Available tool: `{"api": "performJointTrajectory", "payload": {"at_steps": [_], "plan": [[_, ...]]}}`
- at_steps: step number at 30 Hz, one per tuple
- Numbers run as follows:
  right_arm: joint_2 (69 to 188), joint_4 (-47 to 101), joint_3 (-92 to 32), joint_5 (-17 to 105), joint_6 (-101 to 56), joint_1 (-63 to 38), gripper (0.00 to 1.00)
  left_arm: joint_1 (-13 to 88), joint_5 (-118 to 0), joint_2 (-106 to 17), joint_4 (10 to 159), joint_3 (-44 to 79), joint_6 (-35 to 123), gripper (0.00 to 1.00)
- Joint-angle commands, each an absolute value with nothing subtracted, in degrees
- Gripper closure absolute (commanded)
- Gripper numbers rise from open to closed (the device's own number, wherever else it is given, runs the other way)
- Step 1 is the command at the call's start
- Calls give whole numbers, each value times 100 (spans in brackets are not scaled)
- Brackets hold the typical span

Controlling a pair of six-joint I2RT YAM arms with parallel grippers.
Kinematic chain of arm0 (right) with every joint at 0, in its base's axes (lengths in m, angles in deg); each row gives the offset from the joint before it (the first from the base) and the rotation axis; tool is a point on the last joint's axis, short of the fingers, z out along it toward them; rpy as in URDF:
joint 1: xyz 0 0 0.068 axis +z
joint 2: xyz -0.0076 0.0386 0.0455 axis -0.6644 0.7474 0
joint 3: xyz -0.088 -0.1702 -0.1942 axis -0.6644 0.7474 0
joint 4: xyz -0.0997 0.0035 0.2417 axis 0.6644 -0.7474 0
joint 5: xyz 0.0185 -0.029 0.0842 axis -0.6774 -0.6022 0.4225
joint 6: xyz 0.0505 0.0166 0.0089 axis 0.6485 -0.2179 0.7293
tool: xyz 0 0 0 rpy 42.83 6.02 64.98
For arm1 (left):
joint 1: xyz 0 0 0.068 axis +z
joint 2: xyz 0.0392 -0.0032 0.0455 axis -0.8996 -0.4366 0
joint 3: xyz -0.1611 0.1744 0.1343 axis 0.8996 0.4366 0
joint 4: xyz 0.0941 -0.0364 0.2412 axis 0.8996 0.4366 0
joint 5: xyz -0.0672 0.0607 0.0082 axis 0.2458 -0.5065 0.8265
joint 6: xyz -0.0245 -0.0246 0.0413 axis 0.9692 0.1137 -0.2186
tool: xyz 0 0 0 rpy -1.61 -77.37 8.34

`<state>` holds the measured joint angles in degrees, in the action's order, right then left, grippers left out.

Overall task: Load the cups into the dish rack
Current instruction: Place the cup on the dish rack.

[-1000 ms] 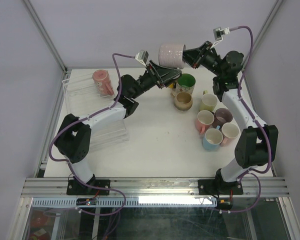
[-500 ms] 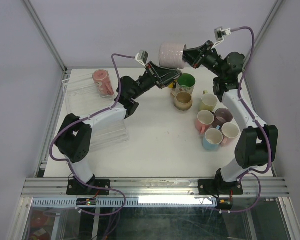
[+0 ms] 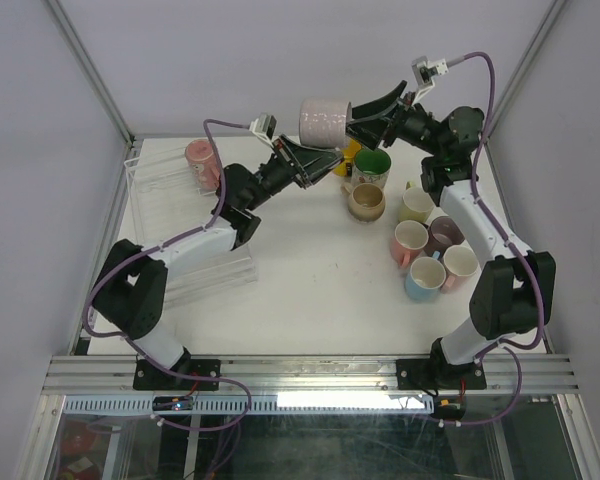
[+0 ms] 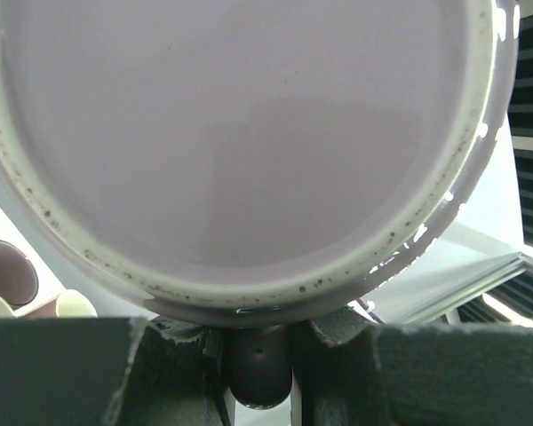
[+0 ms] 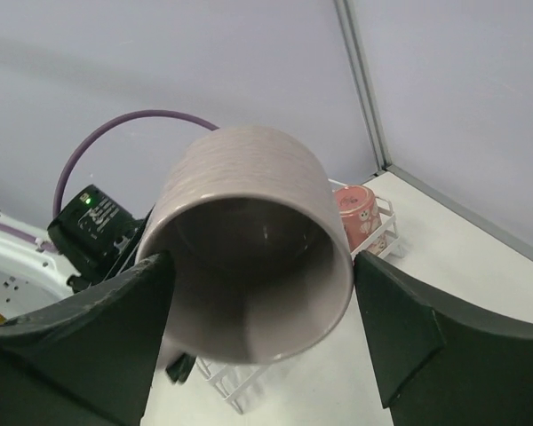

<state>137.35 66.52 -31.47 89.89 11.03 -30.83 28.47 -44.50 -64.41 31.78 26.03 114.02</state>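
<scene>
A lilac mug hangs in the air at the back, lying sideways. My left gripper is shut on its handle, which sits pinched between the two fingers; the mug's base fills the left wrist view. My right gripper is open, its fingers standing apart on either side of the mug's mouth without touching it. The clear dish rack lies at the left with a pink mug in it.
More cups stand at the right: green, beige, a yellow one partly hidden, pale green, pink, mauve, blue, cream. Enclosure walls stand behind.
My right gripper has opened and let go of the lilac mug. The left arm, holding the mug by its handle, has carried it a little to the left.
</scene>
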Motion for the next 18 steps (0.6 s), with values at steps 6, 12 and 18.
{"api": "performJointTrajectory", "payload": {"at_steps": [6, 12, 18], "plan": [[13302, 7194, -3179, 9636, 948, -3068, 15, 3367, -4635, -5148, 3092, 3005, 10663, 100], [13258, 7052, -3090, 9713, 752, -3098, 15, 3829, -4581, -4511, 3496, 3386, 10455, 100], [13195, 6633, -2979, 9772, 340, -3172, 15, 4169, -4541, -3965, 4700, 3303, 9682, 100]]}}
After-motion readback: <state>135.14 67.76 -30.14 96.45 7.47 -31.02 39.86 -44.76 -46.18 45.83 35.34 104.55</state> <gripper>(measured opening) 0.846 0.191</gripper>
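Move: The dish rack's middle is about 34 cm left of the left gripper, some 4 cm ahead and 35 cm below. The pink cup already in the rack sits about 30 cm left and 15 cm ahead; on the other side the tan cup stands some 11 cm right and 9 cm ahead, both a bit over 30 cm down. From the right gripper the rack's middle is about 37 cm left, level fore-and-aft, 38 cm below. Keep the left gripper shut on the lilac cup's handle and sweep it left, away from the open right gripper towards the dish rack, about 10 cm at near-constant height, turning some 15 degrees counter-clockwise. Leave the right gripper wide open and ease it back 2 to 3 cm. ##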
